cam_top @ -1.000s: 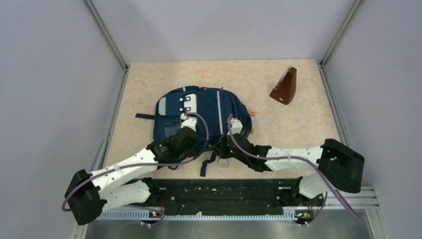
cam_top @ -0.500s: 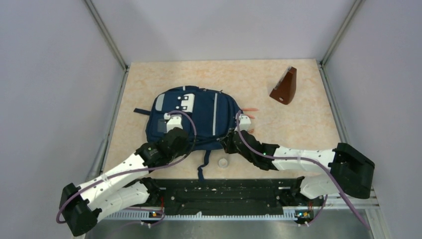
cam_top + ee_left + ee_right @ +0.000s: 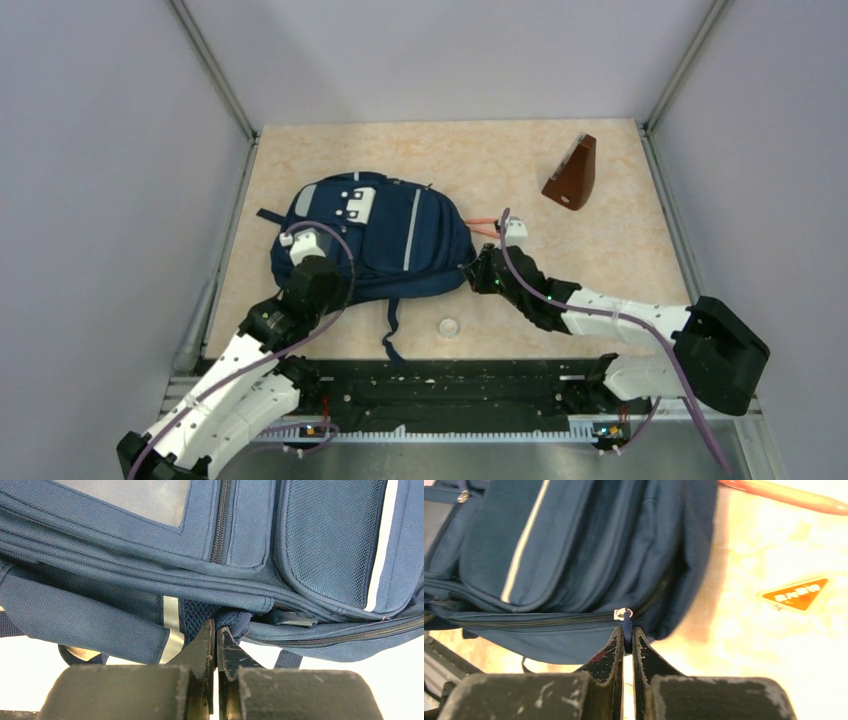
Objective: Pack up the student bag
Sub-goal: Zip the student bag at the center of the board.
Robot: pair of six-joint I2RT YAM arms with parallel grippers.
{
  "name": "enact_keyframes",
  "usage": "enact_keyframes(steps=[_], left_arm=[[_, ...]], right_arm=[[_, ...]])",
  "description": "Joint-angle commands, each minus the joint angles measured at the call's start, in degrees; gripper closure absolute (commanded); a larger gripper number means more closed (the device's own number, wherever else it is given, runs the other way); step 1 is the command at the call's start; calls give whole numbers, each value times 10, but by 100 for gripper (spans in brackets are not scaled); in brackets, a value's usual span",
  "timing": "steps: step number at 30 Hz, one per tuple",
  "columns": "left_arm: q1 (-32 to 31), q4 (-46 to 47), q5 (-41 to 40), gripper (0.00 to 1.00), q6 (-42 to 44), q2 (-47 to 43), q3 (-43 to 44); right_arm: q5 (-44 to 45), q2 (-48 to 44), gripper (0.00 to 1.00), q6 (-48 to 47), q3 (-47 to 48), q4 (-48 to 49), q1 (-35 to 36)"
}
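Note:
The student bag (image 3: 385, 232), a navy backpack with pale stripes and white pocket patches, lies flat on the table's left half. My left gripper (image 3: 308, 258) is at its near left edge, shut on a fold of the bag's fabric (image 3: 235, 621) beside a mesh strap. My right gripper (image 3: 472, 269) is at the bag's near right corner, shut on the blue zipper pull (image 3: 627, 626) of the main zipper (image 3: 539, 620). The zipper line looks closed along the stretch that shows.
A brown wedge-shaped object (image 3: 572, 175) stands at the far right. An orange-red pen (image 3: 484, 224) lies against the bag's right side. A small white round piece (image 3: 449, 326) lies near the front edge. An orange triangular label (image 3: 795, 594) is on the table.
The bag has slid and turned to the left. My left arm drew back to the left with its edge. My right gripper moved right along the bag's near side to its right corner.

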Motion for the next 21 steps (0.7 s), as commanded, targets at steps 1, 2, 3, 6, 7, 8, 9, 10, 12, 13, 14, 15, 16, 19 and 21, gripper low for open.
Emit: enact_keyframes(steps=[1, 2, 3, 6, 7, 8, 9, 10, 12, 13, 14, 15, 16, 19, 21], left_arm=[[25, 15, -61, 100, -4, -26, 11], [26, 15, -62, 100, -3, -27, 12], [26, 16, -62, 100, -2, -27, 13], [27, 25, -51, 100, 8, -25, 16], [27, 30, -45, 98, 13, -25, 17], [27, 37, -35, 87, 22, -27, 19], [27, 44, -26, 73, 35, -27, 23], [27, 49, -19, 60, 46, -28, 28], [27, 70, 10, 44, 92, -29, 41], [27, 79, 29, 41, 105, -30, 47], [26, 91, 47, 40, 118, -31, 55], [26, 107, 67, 39, 132, -33, 58], [26, 126, 101, 35, 147, -31, 59], [24, 175, 180, 35, 171, -4, 60], [14, 202, 219, 37, 176, 33, 59]], right_arm=[[-1, -15, 100, -37, -14, -14, -44], [-7, -16, 100, -43, -14, -12, -49], [-12, -17, 100, -47, -14, -10, -54], [-40, -22, 100, -74, -16, 10, -60], [-52, -26, 100, -83, -19, 18, -60], [-64, -29, 100, -91, -21, 25, -61], [-79, -35, 100, -100, -24, 34, -60], [-93, -39, 100, -109, -25, 41, -61], [-124, -46, 100, -127, -28, 52, -60], [-139, -49, 100, -135, -27, 53, -60], [-146, -52, 100, -139, -28, 53, -61], [-151, -54, 100, -144, -29, 54, -60], [-157, -56, 100, -146, -31, 57, -61], [-165, -64, 100, -148, -37, 61, -60], [-170, -68, 100, -145, -39, 62, -60]])
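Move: The zip pull is pinched in the right fingers at the bag's near right corner; the zip's open stretch lies about 5 cm ahead. From that hand the pens stand some 8 cm ahead and 3 cm right, the tape roll 12 cm back and 4 cm left, both about 8 cm lower. The left hand grips cloth at the bag's near left edge, with the pull roughly 4 cm ahead and 22 cm right of it. The cloth at the bag's near left edge is let go: the left hand holds nearly still, opens well past halfway, then rises some 7 cm off it, drifting right and forward while its fingers tip up and swing clockwise. The right hand keeps its pinch on the zip pull, easing about 2 cm right and forward, then back nearly as far while turning roughly 10 degrees counter-clockwise. ##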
